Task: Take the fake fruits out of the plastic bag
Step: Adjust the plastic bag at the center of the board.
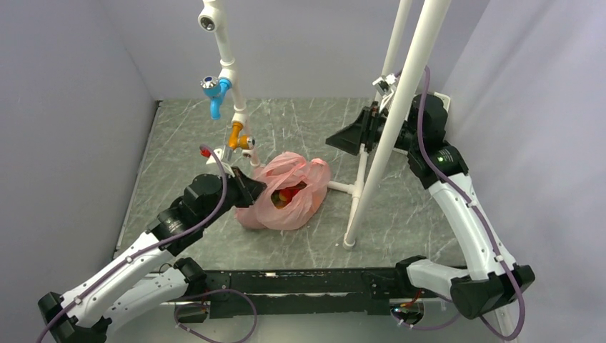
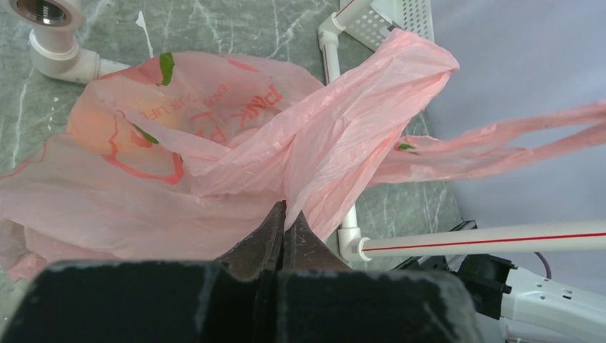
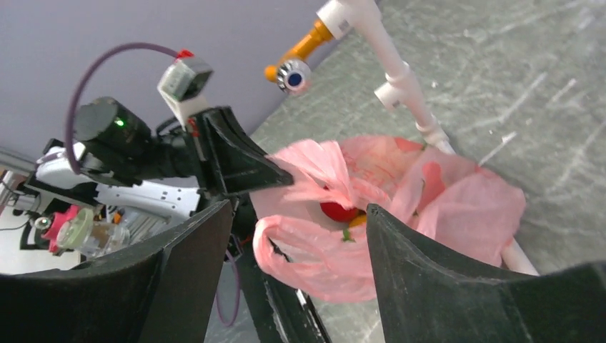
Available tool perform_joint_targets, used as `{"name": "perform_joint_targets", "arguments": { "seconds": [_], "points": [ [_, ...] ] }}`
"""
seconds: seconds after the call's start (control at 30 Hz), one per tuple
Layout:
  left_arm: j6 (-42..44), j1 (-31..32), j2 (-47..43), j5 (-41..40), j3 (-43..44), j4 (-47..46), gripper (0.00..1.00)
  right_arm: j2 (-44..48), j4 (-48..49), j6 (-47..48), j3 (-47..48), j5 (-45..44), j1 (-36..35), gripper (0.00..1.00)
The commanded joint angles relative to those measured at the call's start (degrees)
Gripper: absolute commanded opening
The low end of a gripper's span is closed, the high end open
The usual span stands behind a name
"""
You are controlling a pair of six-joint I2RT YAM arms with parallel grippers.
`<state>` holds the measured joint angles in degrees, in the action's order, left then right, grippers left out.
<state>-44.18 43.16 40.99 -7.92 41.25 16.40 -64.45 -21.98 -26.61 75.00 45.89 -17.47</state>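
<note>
The pink plastic bag (image 1: 293, 189) lies crumpled on the grey marble table, its mouth facing up. Inside the mouth show the fake fruits (image 1: 289, 195): a red one (image 3: 337, 211) and a bit of orange (image 3: 357, 220). My left gripper (image 1: 249, 191) is at the bag's left edge. In the left wrist view its jaws (image 2: 286, 214) are shut on a fold of the bag (image 2: 214, 143). My right gripper (image 1: 336, 140) hangs open, raised to the right of the bag, with nothing between its fingers. It looks down on the bag's loop handle (image 3: 286, 246).
A white pipe frame (image 1: 389, 128) stands just right of the bag, with a foot bar (image 1: 343, 188) on the table. A pipe with a blue tap (image 1: 214, 89) and an orange tap (image 1: 239, 136) rises behind the bag. A white slotted basket (image 2: 400, 18) sits beyond.
</note>
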Motion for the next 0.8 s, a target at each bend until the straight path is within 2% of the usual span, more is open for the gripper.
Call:
{"name": "perform_joint_targets", "arguments": {
  "seconds": [0.0,0.17,0.3,0.4,0.53,0.77],
  "points": [
    [0.92,-0.21,0.41,-0.24,3.04,-3.43,0.0,-4.52,7.39,-0.03,5.48,3.18,-4.02,0.68],
    [0.42,-0.24,0.02,-0.55,3.83,-4.49,0.0,-8.98,4.45,8.28,6.55,4.86,-12.45,0.54],
    [0.35,-0.21,2.49,-0.98,5.7,-2.36,0.0,-10.64,10.18,8.89,1.56,11.26,-12.9,0.47],
    [0.07,-0.19,3.41,-0.97,5.9,-3.14,0.0,-12.97,9.18,10.88,0.1,12.66,-13.01,0.37],
    [0.12,-0.25,3.92,-1.04,6.85,-4.05,0.0,-14.28,6.58,13.41,-3.58,7.48,-13.0,0.29],
    [0.08,-0.26,2.03,0.28,5.21,-6.74,0.0,-11.84,7.64,15.13,-14.05,-8.14,-12.8,0.32]
  ]
}}
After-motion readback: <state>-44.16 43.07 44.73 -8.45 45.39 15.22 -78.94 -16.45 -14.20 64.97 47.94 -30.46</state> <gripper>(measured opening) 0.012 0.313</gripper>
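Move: The left hand already pinches the plastic bag by its gathered left side; the bag's middle lies about 8 cm ahead of that hand, 4 cm to its right and 16 cm below. From the open, empty right hand it lies some 4 cm ahead, 12 cm left and 29 cm below. The foot of the tall white pipe is about 8 cm to the right hand's right, 11 cm back and 37 cm down. The orange tap sits roughly 4 cm farther out than the bag's middle and 10 cm left of it. Keeping its pinch on the bag's left side, the left hand lifts it some 2 cm and eases slightly forward. The right hand swings left about 8 cm, turning some 20 degrees counter-clockwise, then sinks steeply, about 15 cm, towards the right side of the bag's mouth while its wide-open fingers close to a narrower gap. Whether they touch the film can't be made out. ##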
